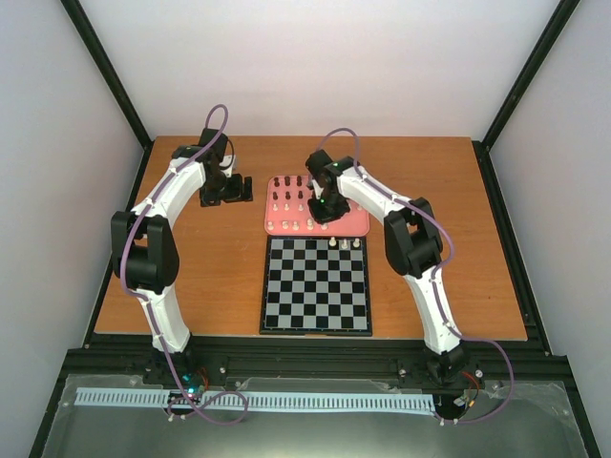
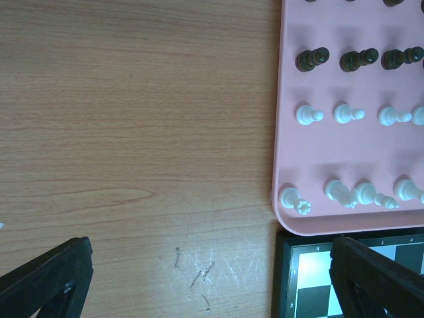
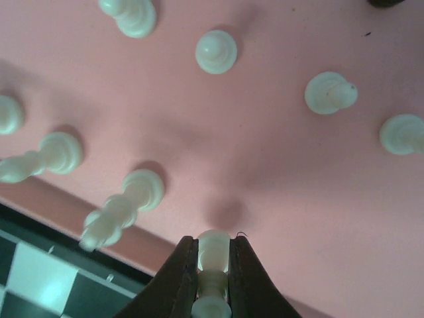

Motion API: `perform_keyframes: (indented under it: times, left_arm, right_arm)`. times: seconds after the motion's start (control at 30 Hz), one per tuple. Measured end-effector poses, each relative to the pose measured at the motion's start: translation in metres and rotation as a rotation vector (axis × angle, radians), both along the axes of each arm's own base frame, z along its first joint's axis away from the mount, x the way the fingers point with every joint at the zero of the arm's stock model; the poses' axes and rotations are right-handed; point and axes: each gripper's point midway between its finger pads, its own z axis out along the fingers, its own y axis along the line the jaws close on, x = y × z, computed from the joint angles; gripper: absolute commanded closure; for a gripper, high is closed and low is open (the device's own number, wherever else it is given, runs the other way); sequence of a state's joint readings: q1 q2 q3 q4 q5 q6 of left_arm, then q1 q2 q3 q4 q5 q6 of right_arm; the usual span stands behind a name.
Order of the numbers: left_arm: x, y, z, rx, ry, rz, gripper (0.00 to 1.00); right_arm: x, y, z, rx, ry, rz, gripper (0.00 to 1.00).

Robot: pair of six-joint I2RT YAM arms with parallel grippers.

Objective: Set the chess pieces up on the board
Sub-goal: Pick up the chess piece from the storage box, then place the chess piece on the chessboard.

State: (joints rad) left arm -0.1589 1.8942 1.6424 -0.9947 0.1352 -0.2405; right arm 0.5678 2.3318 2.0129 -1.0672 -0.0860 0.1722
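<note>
In the right wrist view my right gripper (image 3: 213,257) is shut on a cream-white chess piece (image 3: 213,240), held just above the pink tray (image 3: 285,185). Other white pieces (image 3: 126,202) stand around it on the tray. From above, the right gripper (image 1: 327,212) hangs over the tray's near side, beside the board (image 1: 315,291). Three white pieces (image 1: 344,244) stand on the board's far row. My left gripper (image 2: 209,268) is open over bare wood, left of the tray (image 2: 288,79) and the board's corner (image 2: 311,262). Rows of dark pieces (image 2: 311,59) and white pieces (image 2: 308,114) stand on the tray.
The wooden table (image 1: 210,277) stretches left and right of the board. The left arm's gripper (image 1: 226,191) sits near the tray's left edge. Pale walls and black frame posts enclose the table on three sides.
</note>
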Motion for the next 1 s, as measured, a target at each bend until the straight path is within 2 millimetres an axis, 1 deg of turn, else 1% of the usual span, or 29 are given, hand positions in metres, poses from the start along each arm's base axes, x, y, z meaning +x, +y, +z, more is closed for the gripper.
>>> perform_keyframes:
  times: [0.13,0.27,0.33,0.4,0.63,0.77,1.0]
  left_arm:
    - [0.000,0.000,0.000,-0.002,0.000,0.000,0.00]
    - [0.000,-0.001,0.000,-0.006,0.001,-0.002,0.00]
    - [0.000,-0.001,0.000,-0.007,0.001,-0.002,0.00]
    - [0.000,-0.001,0.000,-0.008,0.001,-0.002,0.00]
    - [0.000,-0.001,0.000,-0.008,0.001,-0.002,0.00]
    - [-0.003,-0.001,-0.005,-0.006,0.013,-0.002,0.00]
    - [-0.004,-0.001,-0.007,-0.005,0.018,-0.001,0.00]
  right_arm:
    - [-0.006,0.002,0.022,0.022,-0.022,0.017,0.97]
    - [-0.019,0.004,0.048,0.044,-0.050,0.046,0.97]
    - [-0.025,0.005,0.054,0.052,-0.054,0.062,0.97]
    - [-0.032,0.006,0.053,0.051,-0.044,0.079,0.97]
    - [-0.057,0.010,0.034,0.016,0.015,0.132,0.97]
    - [-0.065,0.011,0.028,0.008,0.034,0.147,0.97]
    - [-0.071,0.013,0.023,-0.008,0.040,0.158,0.97]
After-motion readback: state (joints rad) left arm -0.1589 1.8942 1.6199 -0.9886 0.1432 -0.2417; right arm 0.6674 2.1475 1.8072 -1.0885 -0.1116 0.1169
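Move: Some 6 cm back, 1 cm left and a little below the right hand, which already grips a white chess piece, lies the empty target square at the board's far edge. The nearest placed piece stands 3 cm right of that square, another about 6 cm right of it. In the box, the next white piece is 3 cm left, level ahead; a white pawn is 5 cm ahead, 2 cm left. From the left hand the square is about 7 cm back, 19 cm right and 11 cm below. Carrying the pinched white piece out of the storage box, the right hand rises about 5 cm, then draws back some 7 cm over the box's near rim towards the empty square beside the placed pieces, sinking again by about 3 cm on the way. The wrist turns roughly 10 degrees counter-clockwise; the fingers keep their grip. ##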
